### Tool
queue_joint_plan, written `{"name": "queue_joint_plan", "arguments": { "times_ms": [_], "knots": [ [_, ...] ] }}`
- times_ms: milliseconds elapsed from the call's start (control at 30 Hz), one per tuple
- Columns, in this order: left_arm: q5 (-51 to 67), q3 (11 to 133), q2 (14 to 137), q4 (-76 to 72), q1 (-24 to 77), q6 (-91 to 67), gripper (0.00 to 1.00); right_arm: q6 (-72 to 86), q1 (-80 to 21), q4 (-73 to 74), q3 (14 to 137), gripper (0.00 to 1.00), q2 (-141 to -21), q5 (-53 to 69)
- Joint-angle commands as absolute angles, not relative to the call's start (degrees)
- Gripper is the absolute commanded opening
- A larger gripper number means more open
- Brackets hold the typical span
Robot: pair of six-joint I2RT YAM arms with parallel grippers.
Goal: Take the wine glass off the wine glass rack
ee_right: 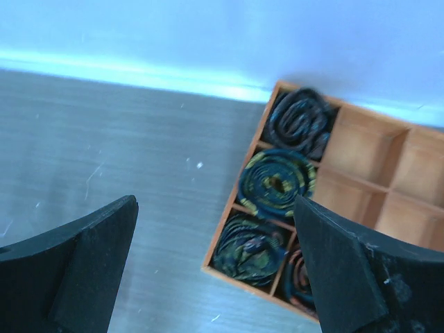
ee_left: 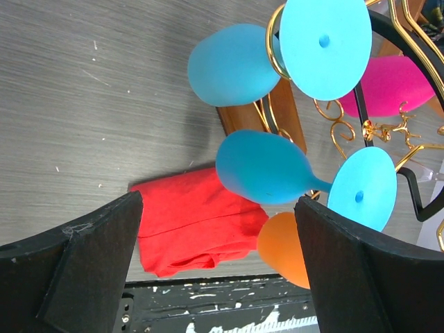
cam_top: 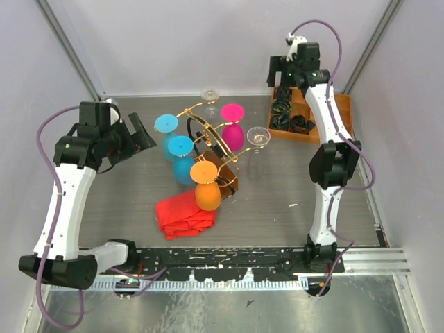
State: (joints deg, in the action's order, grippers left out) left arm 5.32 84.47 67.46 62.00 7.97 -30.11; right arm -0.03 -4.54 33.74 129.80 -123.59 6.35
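Observation:
The gold wire wine glass rack (cam_top: pixel 210 136) stands mid-table on a small brown wooden base (cam_top: pixel 227 175). Coloured wine glasses hang from it upside down: two blue (cam_top: pixel 166 137) (cam_top: pixel 182 162), one orange (cam_top: pixel 207 188), one pink (cam_top: pixel 233 128). Two clear ones (cam_top: pixel 258 137) (cam_top: pixel 209 94) hang at the right and back. My left gripper (cam_top: pixel 142 135) is open and empty, just left of the blue glasses. In the left wrist view, the nearer blue glass (ee_left: pixel 267 166) and the orange glass (ee_left: pixel 284 246) lie ahead of the open left gripper (ee_left: pixel 218 267). My right gripper (cam_top: pixel 277 75) is open and empty, far back right.
A red folded cloth (cam_top: pixel 184 214) lies in front of the rack, also in the left wrist view (ee_left: pixel 194 225). A compartmented wooden tray (cam_top: pixel 341 114) with rolled ties sits at the back right, below my right gripper (ee_right: pixel 215 267) in its wrist view (ee_right: pixel 364 142). Walls enclose the table.

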Motion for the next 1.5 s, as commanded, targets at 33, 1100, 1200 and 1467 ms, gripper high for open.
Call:
{"name": "queue_joint_plan", "arguments": {
  "times_ms": [33, 1100, 1200, 1467],
  "knots": [
    [8.2, 83.7, 65.9, 62.6, 7.7, -30.7, 0.98, 2.7, -5.5, 46.8, 133.3, 0.99, -130.2, 8.9],
    [8.8, 82.4, 64.9, 62.8, 7.7, -30.4, 0.98, -4.0, -7.6, 50.4, 123.2, 1.00, -131.0, -26.8],
    [5.6, 82.5, 64.7, 64.7, 7.7, -29.9, 0.99, -4.1, -7.6, 47.2, 122.2, 1.00, -125.1, -24.0],
    [6.3, 77.0, 63.7, 73.7, 7.8, -35.1, 0.75, -1.3, -7.7, 42.4, 122.8, 1.00, -109.8, -14.8]
  ]
}}
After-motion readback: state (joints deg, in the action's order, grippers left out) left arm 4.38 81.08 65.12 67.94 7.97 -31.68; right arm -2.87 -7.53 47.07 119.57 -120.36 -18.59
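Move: The wooden box lies against the far wall. Its middle is about 11 cm to the right of the right hand, 4 cm back and some 24 cm below, with its coil-filled left end almost under that hand. On the rack, the clear glass hangs roughly 30 cm back, 13 cm left and 12 cm lower, the pink glass about 20 cm back, 20 cm left and as low. From the left hand, the box's middle is some 59 cm right, 28 cm ahead and 26 cm below. Down towards the box's left end goes the open right hand, about 20 cm and drawing back a little, its fingers tipping more steeply down. It then sweeps low to the right some 8 cm, rolling left side down, and rises again about 14 cm. At the last the left hand, beside the rack, backs off and sinks a few centimetres while its empty fingers begin to close. ##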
